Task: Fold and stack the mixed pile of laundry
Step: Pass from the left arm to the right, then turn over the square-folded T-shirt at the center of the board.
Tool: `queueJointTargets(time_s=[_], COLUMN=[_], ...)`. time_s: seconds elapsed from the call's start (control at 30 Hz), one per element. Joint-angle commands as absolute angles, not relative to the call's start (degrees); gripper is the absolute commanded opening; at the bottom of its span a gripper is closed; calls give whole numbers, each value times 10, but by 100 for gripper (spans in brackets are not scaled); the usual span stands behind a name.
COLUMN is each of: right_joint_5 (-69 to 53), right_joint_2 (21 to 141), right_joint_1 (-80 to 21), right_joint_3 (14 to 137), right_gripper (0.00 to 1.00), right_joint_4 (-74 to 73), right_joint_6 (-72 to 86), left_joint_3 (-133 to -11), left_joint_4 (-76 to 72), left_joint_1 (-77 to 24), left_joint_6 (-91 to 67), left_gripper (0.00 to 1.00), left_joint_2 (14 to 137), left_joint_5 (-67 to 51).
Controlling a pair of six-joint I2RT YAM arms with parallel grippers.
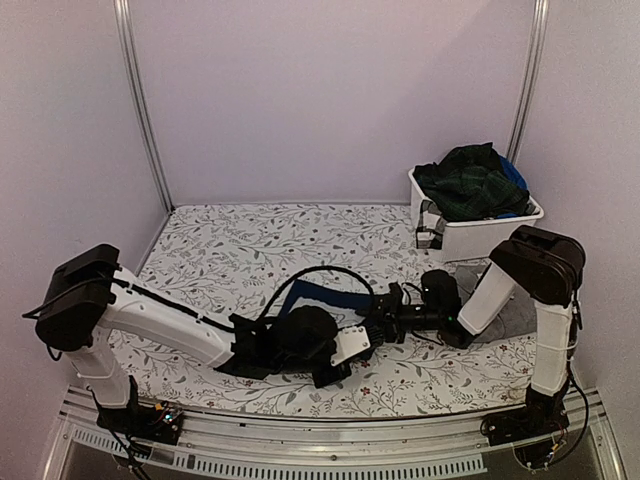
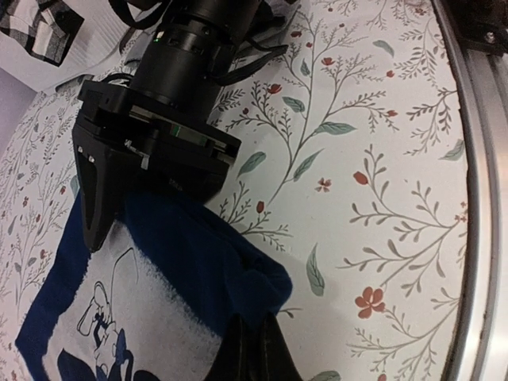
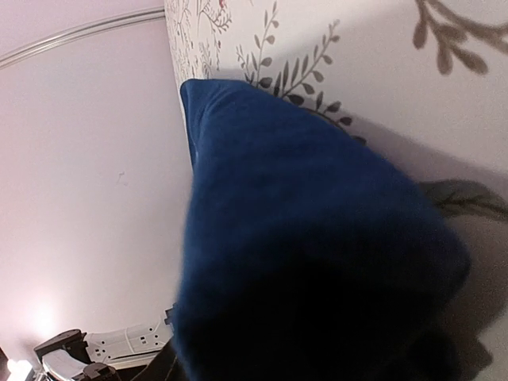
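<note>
A navy blue garment (image 1: 312, 296) with a white print (image 2: 119, 317) lies flat at the table's middle. My left gripper (image 2: 255, 324) is shut on its near corner, where the cloth bunches at the fingertips. My right gripper (image 2: 151, 208) faces it at the garment's far edge. Its jaws stand apart with navy cloth between them, one finger (image 2: 98, 208) lying over the fabric. In the right wrist view a fold of the navy garment (image 3: 317, 238) fills the lower middle of the frame and hides the fingers. A grey garment (image 1: 512, 305) lies under my right arm. A dark green plaid garment (image 1: 470, 182) sits in the bin.
The white plastic bin (image 1: 480, 235) stands at the back right, heaped with clothes. The floral table cloth (image 1: 220, 250) covers the table. A metal rail (image 2: 476, 198) runs along the near edge. Both arms meet low over the table's middle.
</note>
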State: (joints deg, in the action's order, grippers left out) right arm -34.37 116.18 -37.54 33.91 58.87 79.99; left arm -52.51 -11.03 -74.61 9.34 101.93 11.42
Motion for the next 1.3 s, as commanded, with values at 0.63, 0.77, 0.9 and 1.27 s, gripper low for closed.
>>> queueJointTargets(time_s=[0.63, 0.77, 0.9, 1.27], right_joint_5=[-266, -214, -129, 126], right_joint_2=[1040, 981, 907, 818], right_joint_1=[-369, -365, -348, -331], right_joint_3=[538, 589, 633, 770], right_gripper=[0, 0, 0, 0], right_joint_4=[94, -89, -241, -451], right_joint_6=[457, 360, 262, 130], left_joint_3=[-384, -341, -316, -264], left_joint_4=[-191, -207, -218, -194], left_joint_1=[-673, -609, -575, -500], left_joint_6=[-63, -106, -122, -141], left_gripper=[68, 72, 73, 74], left_joint_2=[836, 783, 754, 687], left_joint_5=[126, 123, 121, 121])
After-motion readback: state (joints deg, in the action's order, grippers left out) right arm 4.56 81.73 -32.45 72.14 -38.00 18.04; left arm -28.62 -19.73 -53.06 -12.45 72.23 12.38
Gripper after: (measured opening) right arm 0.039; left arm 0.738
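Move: The left hand still pinches the near right corner of the blue shirt; the right gripper, to which that shirt is being passed, is some 11 cm ahead of it, 5 cm to its right and 4 cm lower. From the right hand, the shirt's right edge is about 2 cm ahead and 1 cm left at finger height, the folded grey shirt about 5 cm ahead and 26 cm right, and the laundry basket roughly 28 cm ahead and 23 cm right. The right hand eases about 2 cm forward and a little left with its part-open fingers at the blue shirt's edge and pinches it shut, while the left hand holds its corner almost still, then opens wide and draws off to the left some 16 cm, also forward and up, turning counter-clockwise. With the shirt in its grip the right hand then lifts about 18 cm and swings some 15 cm right, with a smaller push forward, towards the grey shirt and the basket, its fingers tipping from pointing left to pointing down by roughly 60 degrees. ##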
